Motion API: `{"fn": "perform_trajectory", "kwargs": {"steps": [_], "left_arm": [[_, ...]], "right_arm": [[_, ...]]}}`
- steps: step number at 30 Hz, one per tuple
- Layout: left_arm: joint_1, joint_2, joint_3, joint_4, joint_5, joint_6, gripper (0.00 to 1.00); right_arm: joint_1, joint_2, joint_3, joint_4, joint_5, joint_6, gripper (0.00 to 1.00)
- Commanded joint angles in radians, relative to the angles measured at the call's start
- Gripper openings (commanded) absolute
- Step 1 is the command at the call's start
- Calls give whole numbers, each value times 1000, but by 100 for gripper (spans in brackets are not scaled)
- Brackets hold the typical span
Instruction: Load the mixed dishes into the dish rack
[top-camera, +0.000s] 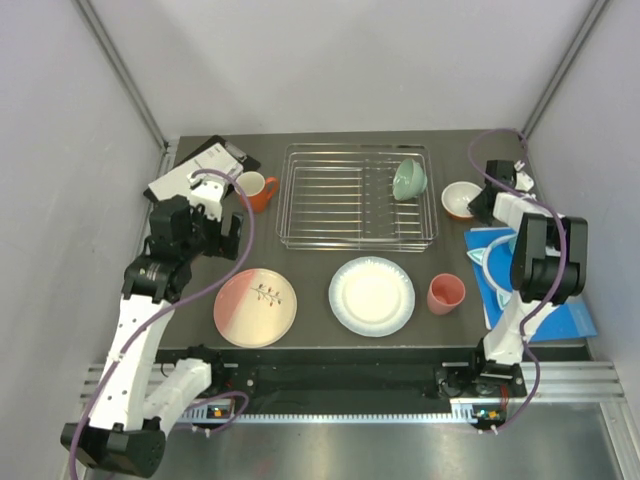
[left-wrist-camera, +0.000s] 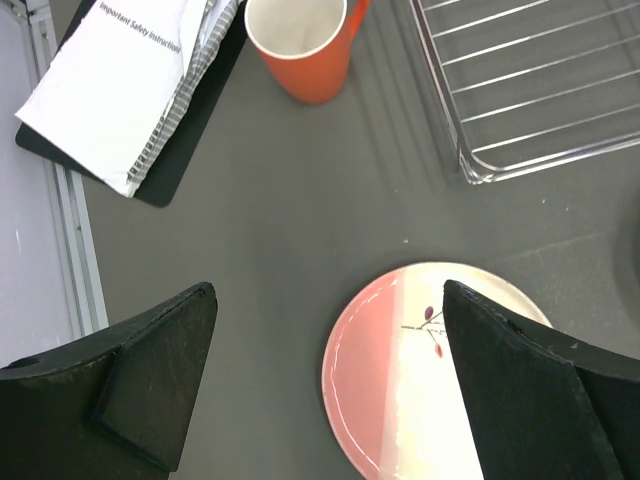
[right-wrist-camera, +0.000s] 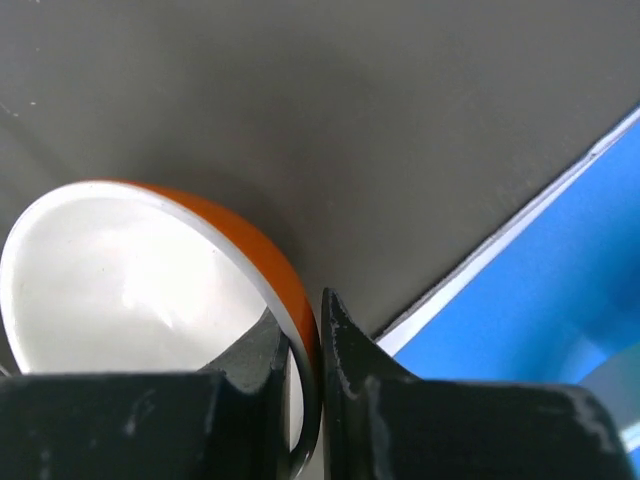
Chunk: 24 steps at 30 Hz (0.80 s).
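The silver wire dish rack (top-camera: 358, 195) (left-wrist-camera: 530, 80) stands at the back centre, with the mint green bowl (top-camera: 409, 180) tilted on its side in its right end. My right gripper (top-camera: 483, 205) (right-wrist-camera: 320, 305) is shut on the rim of an orange bowl with a white inside (top-camera: 462, 198) (right-wrist-camera: 130, 280), right of the rack. My left gripper (top-camera: 220, 240) (left-wrist-camera: 328, 292) hangs open over the table near the left edge of the pink-and-cream plate (top-camera: 255, 306) (left-wrist-camera: 400, 390). The orange mug (top-camera: 257, 190) (left-wrist-camera: 303, 45) stands left of the rack. The white plate (top-camera: 372, 295) and the salmon-pink cup (top-camera: 446, 294) sit in front.
A black-and-white booklet (top-camera: 195, 175) (left-wrist-camera: 120, 80) lies at the back left. A blue mat (top-camera: 560, 310) (right-wrist-camera: 540, 290) with a pair of turquoise-and-white headphones (top-camera: 495, 265) lies on the right, under the right arm. Grey walls close in both sides.
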Motion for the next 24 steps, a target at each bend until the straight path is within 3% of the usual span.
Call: {"fn": "perform_trajectory", "kwargs": {"steps": [1,5,13,19,24], "left_arm": [[2,-56,-45,-6,-23,13,99],[2,-96,-96,-26,-3,13,99],[2,-90,-107,8,2,-4,99],[2,-72,-76,27,-9,4,99],[2,-81,-58,24,-14,1,99]], "right_arm": [[-4,-104,-11,-3,9,-22,0],[71,-240,65,-101,123,-89,0],[417,-501,148,-273,508,-273,0],[680,-423,214,-509,905,-364,0],[763,-307,259,-646,1049,-296,0]]}}
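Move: The right hand already pinches the orange bowl by its rim, the bowl's middle about 5 cm to its left, 2 cm ahead and 2 cm below. The right end of the dish rack is some 22 cm left and 2 cm back, at about hand height. The green bowl stands 10 cm beyond that spot; the pink cup lies 10 cm left and 26 cm back from the hand. From the left hand the rack's right end is about 49 cm right, 16 cm ahead and 22 cm lower. Up first, then up and leftward together, the right hand lifts the orange bowl about 24 cm and swings it 14 cm left and some 9 cm back to above the rack's right edge, sinking slightly at the end. The wrist rolls its left side down about 45 degrees and turns counter-clockwise, fingers keeping their rim grip. The open, empty left hand eases down 3 cm and back 2. ##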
